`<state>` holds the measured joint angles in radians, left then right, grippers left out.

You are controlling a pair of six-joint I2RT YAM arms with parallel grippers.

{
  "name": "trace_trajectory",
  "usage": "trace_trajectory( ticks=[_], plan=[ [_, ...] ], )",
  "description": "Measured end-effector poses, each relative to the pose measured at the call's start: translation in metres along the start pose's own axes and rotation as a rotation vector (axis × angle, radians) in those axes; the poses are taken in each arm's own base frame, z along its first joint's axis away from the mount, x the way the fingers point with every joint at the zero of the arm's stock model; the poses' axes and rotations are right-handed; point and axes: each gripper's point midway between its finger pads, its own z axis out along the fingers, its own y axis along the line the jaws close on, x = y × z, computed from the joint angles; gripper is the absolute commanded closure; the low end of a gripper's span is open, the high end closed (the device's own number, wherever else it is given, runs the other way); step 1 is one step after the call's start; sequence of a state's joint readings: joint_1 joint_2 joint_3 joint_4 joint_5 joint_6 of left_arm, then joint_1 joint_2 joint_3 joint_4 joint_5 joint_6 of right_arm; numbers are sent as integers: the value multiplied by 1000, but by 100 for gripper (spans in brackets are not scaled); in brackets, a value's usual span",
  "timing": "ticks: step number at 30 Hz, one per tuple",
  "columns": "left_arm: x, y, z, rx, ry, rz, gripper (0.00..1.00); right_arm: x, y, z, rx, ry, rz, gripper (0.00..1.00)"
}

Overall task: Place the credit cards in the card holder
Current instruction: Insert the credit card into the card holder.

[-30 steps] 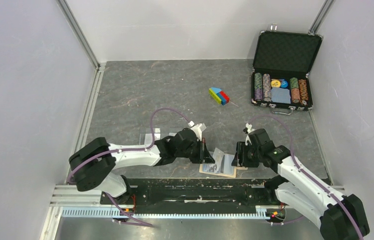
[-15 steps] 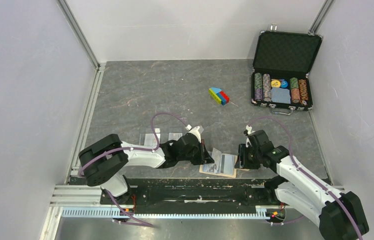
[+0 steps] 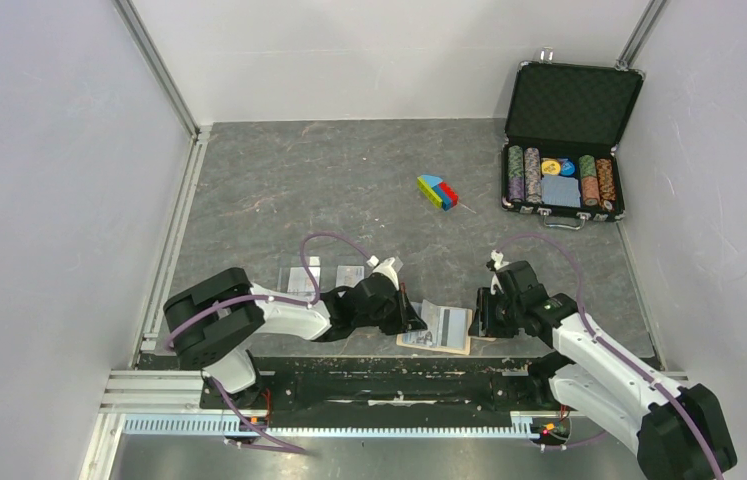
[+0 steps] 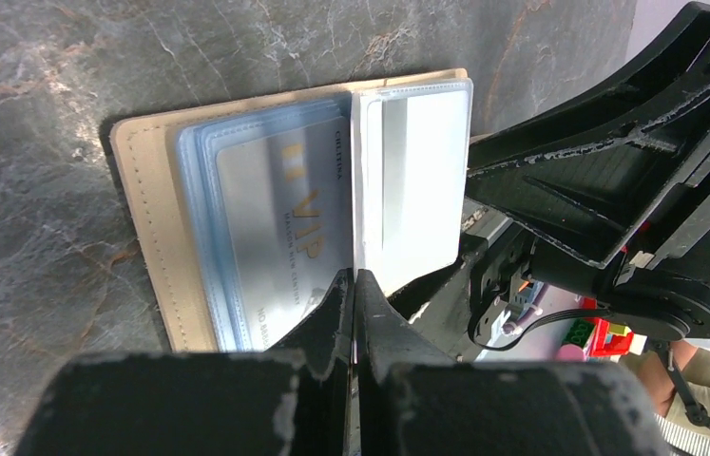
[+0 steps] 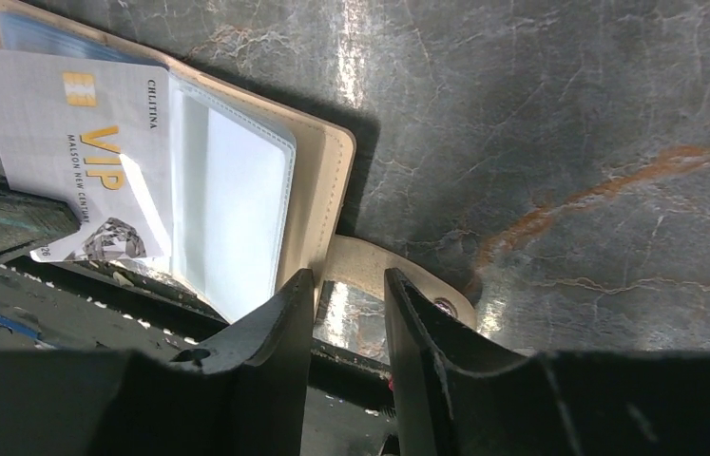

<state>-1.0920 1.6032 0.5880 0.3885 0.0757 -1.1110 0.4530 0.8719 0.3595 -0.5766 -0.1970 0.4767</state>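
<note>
The tan card holder (image 3: pixel 436 330) lies open near the table's front edge, its pale pocket panels (image 4: pixel 408 180) facing up. A grey VIP credit card (image 4: pixel 279 237) with a gold chip (image 5: pixel 78 88) lies over the left panels. My left gripper (image 4: pixel 355 275) is shut on that card's near edge. The right gripper (image 5: pixel 348 277) stands at the holder's right edge with a narrow gap between its fingers, over the snap strap (image 5: pixel 370 266). Two more pale cards (image 3: pixel 301 277) (image 3: pixel 350 274) lie flat behind the left arm.
An open black poker-chip case (image 3: pixel 564 170) stands at the back right. A small coloured block (image 3: pixel 437 192) lies mid-table. A black rail (image 3: pixel 379 375) runs along the front edge just below the holder. Grey walls close in both sides.
The left gripper has come down with the card, and the raised panel now lies flatter. The right jaws have narrowed. A second pale card behind the left arm has come into view.
</note>
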Motion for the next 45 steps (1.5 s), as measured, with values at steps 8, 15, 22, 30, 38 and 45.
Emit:
trace_trajectory(
  ticks=[8,15,22,30,38,45],
  plan=[
    [0,-5,2,15,-8,-12,98,0,0,2,-8,-5,-1,72],
    [-1,-4,1,13,-18,-15,98,-1,1,3,-15,-12,-2,76],
    [-1,-13,-3,34,-23,-8,98,-2,3,3,-27,-18,-3,76],
    [-1,-13,-4,33,-24,-7,98,-1,8,1,-64,-15,-34,97],
    [-4,-11,-9,14,-45,-8,98,-6,28,-3,-171,-31,-55,100],
    [-6,-5,-13,-14,-57,-9,98,-11,36,1,-209,-41,-61,100]
  ],
)
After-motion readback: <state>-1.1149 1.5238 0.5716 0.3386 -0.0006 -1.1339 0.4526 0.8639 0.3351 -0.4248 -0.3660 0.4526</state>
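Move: The left hand already pinches the VIP card over the spine of the open card holder; the card holder's empty right page lies about 5 cm to its right, 1 cm ahead and 2 cm lower, with the filled left page some 3 cm to its left and 1 cm ahead. From the right hand, the empty right page is roughly 5 cm left, 1 cm ahead and 1 cm below, and the strap is 2 cm to the right, level fore and aft and 1 cm lower. Leftward goes the right hand, after lingering at the card holder's right edge while its fingers narrow: they then shut fully and swing about 3.5 cm onto the lower right corner of the empty right page, rising some 2 cm, with the fingertips tilting about 10 degrees to the left. The left hand keeps its pinch on the card and lifts it in small steps by roughly 1.5 cm, drifting slightly right, then back left. ##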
